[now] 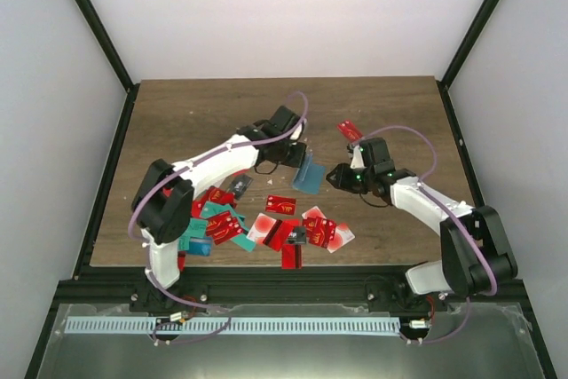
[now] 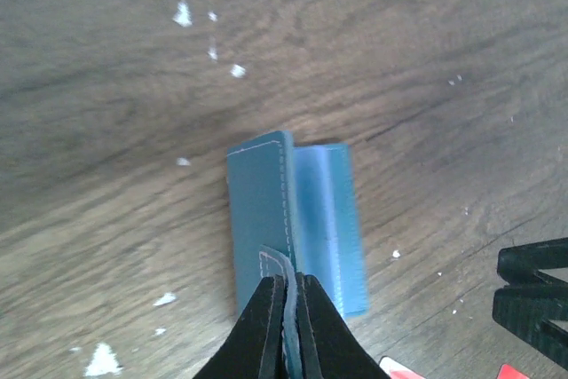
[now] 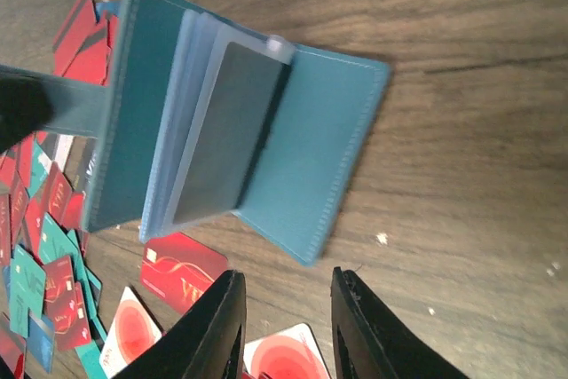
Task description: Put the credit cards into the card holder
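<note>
The teal card holder (image 1: 309, 175) hangs open above the table's middle, between the two grippers. My left gripper (image 1: 295, 155) is shut on the holder's pale-edged flap (image 2: 290, 281), and the rest of the holder (image 2: 293, 210) hangs below the jaws. The right wrist view shows the holder (image 3: 311, 157) spread open, with a dark card (image 3: 226, 130) inside a clear sleeve. My right gripper (image 3: 288, 277) is open just short of the holder's lower edge and holds nothing. In the top view the right gripper (image 1: 335, 177) sits just right of the holder. Many credit cards (image 1: 222, 219), red and teal, lie scattered in front.
One red card (image 1: 349, 130) lies apart at the back right, behind the right arm. More red and white cards (image 1: 306, 230) lie near the front middle. A red card (image 3: 182, 268) lies on the wood just below the holder. Black frame posts border the table.
</note>
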Robot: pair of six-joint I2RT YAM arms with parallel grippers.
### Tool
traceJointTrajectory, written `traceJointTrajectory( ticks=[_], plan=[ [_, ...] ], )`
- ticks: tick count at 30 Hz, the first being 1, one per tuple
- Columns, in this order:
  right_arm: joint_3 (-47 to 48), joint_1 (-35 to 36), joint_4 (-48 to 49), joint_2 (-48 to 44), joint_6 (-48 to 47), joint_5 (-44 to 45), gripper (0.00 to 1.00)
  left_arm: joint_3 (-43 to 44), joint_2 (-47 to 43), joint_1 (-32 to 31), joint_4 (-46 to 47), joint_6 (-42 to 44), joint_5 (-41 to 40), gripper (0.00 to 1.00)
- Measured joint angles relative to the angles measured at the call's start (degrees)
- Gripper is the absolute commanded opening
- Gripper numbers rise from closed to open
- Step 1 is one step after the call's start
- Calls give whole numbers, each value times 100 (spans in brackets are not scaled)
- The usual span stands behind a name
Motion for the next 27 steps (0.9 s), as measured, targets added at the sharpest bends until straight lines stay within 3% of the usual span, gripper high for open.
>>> traceJointTrajectory(
  ticks=[7,14,20,27],
  plan=[
    [-315,-79,-153,-378,-2,-17,29,273,472,-337,-42,-203,59,4],
    [-404,-111,118,-455,26,-614,29,374,546,-452,-15,-330,61,4],
    [-295,-111,393,-70,96,-863,29,118,623,-457,573,-509,765,4],
    [-356,-240,404,-44,210,-612,28,120,1657,-581,1172,-629,1368,4]
  ],
)
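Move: The left gripper already pinches the raised cover of the card holder. The holder's middle lies about 4 cm to this hand's right, 3 cm back and some 11 cm below. A red VIP card lies about 11 cm back and 5 cm to its left; a lone red card lies 12 cm ahead and 16 cm to its right. From the right hand, the holder is about 6 cm left, 3 cm ahead and 7 cm below. Keep the cover pinched in the left gripper and swing it over the card holder: about 9 cm right and 4 cm back, staying high at first, then sinking to some 10 cm lower at the end, wrist tipping about 15 degrees to bring the fingers nearer vertical. Hover the right gripper slightly open beside it, drawing back 2 cm, then easing partly forward. ##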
